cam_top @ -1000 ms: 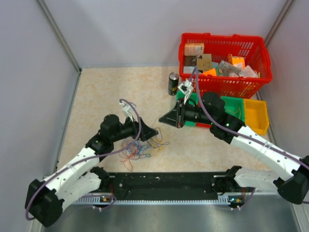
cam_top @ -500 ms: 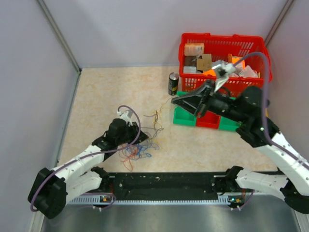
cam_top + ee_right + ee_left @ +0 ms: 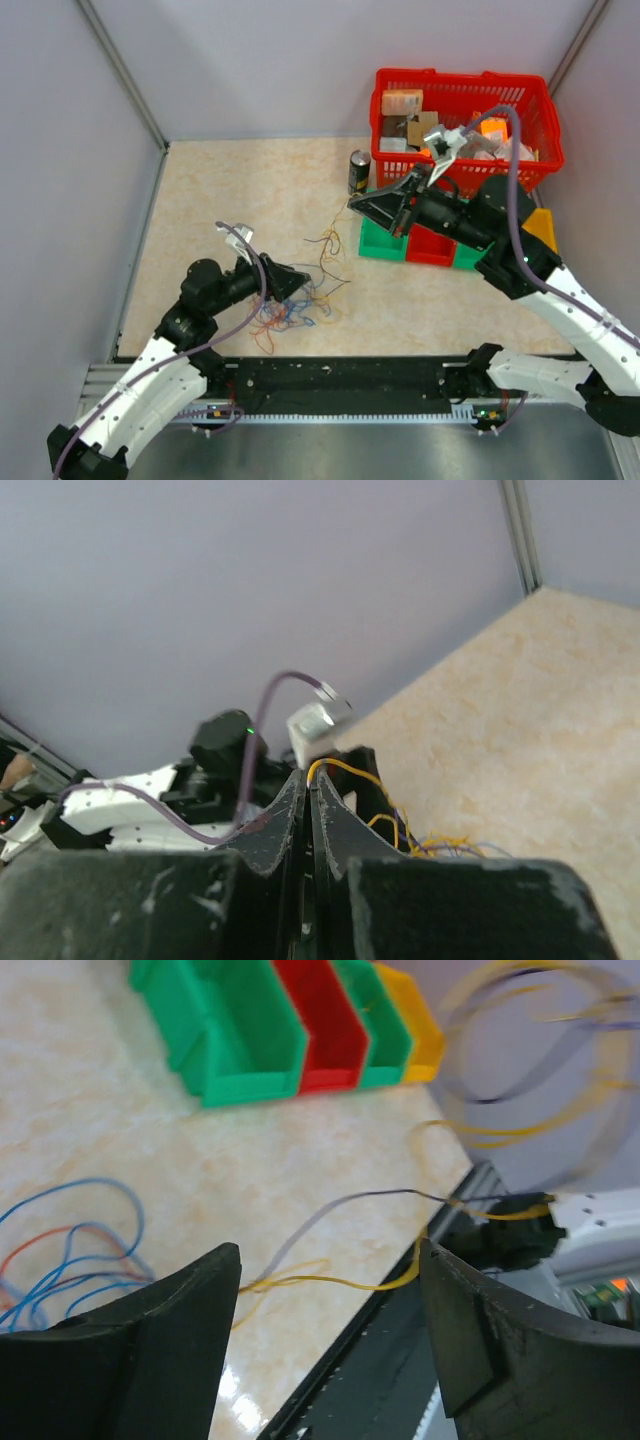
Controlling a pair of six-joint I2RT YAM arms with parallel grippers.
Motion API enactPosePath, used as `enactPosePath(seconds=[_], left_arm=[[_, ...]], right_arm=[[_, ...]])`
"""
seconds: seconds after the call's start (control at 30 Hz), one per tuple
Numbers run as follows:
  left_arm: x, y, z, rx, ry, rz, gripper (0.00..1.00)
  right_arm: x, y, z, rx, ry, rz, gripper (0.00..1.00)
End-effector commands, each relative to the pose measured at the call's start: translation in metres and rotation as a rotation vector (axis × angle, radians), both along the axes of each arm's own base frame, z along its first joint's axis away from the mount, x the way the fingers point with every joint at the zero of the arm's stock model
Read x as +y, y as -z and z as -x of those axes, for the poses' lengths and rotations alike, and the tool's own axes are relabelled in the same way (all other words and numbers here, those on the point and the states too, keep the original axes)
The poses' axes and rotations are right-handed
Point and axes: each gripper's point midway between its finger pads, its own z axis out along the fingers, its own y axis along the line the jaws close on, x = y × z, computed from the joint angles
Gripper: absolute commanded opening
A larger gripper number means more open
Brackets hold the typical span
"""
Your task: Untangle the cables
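Observation:
The cables (image 3: 288,312) lie as a small tangle of blue, red and orange loops on the beige table near the front rail. Thin yellow strands (image 3: 325,245) rise from it toward my right gripper (image 3: 353,203), which is held above the table and is shut on a yellow cable (image 3: 345,768). My left gripper (image 3: 300,280) stands open just above the tangle. In the left wrist view a yellow cable (image 3: 340,1282) runs loose across the gap between its fingers (image 3: 150,1360), and blue loops (image 3: 80,1230) lie at the left.
A red basket (image 3: 530,100) full of items stands at the back right, with a black can (image 3: 358,172) beside it. Green (image 3: 380,245), red (image 3: 432,250) and yellow (image 3: 540,225) bins sit under the right arm. A black rail (image 3: 340,380) runs along the front edge.
My right gripper rose from the table toward the basket, drawing yellow strands up. The left arm drew back to the left; its jaws narrowed and then opened again.

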Motion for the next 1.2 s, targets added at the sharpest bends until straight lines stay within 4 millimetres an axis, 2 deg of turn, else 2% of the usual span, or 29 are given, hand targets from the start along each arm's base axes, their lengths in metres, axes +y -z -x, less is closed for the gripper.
enactPosePath(seconds=[0.0, 0.2, 0.5, 0.57, 0.73, 0.77, 0.9, 1.0, 1.07, 1.13, 1.17], left_arm=[[-0.021, -0.083, 0.030, -0.226, 0.205, 0.147, 0.78], [-0.034, -0.102, 0.025, -0.257, 0.205, 0.159, 0.78], [-0.051, -0.071, -0.024, -0.107, 0.056, 0.083, 0.68], [-0.044, -0.050, -0.044, -0.031, -0.058, 0.017, 0.55], [-0.012, 0.005, -0.072, 0.126, -0.317, -0.121, 0.03], [-0.004, 0.016, -0.073, 0.153, -0.359, -0.149, 0.00], [0.023, 0.050, -0.070, 0.227, -0.454, -0.223, 0.00], [0.046, 0.071, -0.063, 0.286, -0.529, -0.262, 0.00], [0.064, 0.085, -0.057, 0.317, -0.589, -0.303, 0.00], [0.086, 0.101, -0.049, 0.355, -0.665, -0.353, 0.00], [0.095, 0.108, -0.046, 0.372, -0.691, -0.370, 0.00]], right_arm=[[0.010, 0.006, 0.000, 0.009, -0.028, 0.011, 0.00], [0.018, 0.010, 0.003, 0.039, -0.075, -0.010, 0.00], [0.018, 0.000, 0.011, 0.047, -0.111, -0.050, 0.00], [0.017, -0.001, 0.015, 0.056, -0.125, -0.057, 0.00], [0.011, -0.009, 0.023, 0.037, -0.123, -0.060, 0.00], [0.006, -0.011, 0.022, 0.029, -0.098, -0.052, 0.00], [-0.026, -0.022, 0.016, -0.035, 0.061, -0.017, 0.00], [-0.058, -0.021, 0.006, -0.054, 0.223, 0.035, 0.00], [-0.093, -0.014, -0.011, -0.054, 0.423, 0.097, 0.00], [-0.143, -0.001, -0.033, -0.037, 0.700, 0.175, 0.00], [-0.160, 0.001, -0.035, -0.041, 0.767, 0.202, 0.00]])
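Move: The purple cable hangs with the yellow one about 6 cm ahead of the left fingers and 4 cm to their right, roughly level with them. The blue-red tangle lies on the table some 19 cm below the left hand, 3 cm ahead and 6 cm left. From the right hand, which already holds the yellow cable, the purple strand is about 27 cm below, 8 cm ahead and 3 cm left; the left green bin is roughly 25 cm ahead, 9 cm right and 45 cm below. Lift the open left gripper about 7 cm, easing back and right, then swing it forward and down to the hanging purple cable and shut the fingers on it. Carry on down and to the left over the tangle, turning some 30 degrees counter-clockwise with the fingers tipping down. Keep the right gripper shut on the yellow cable: dip it about 4 cm, hold it nearly still, then draw it quickly right, turning clockwise. ##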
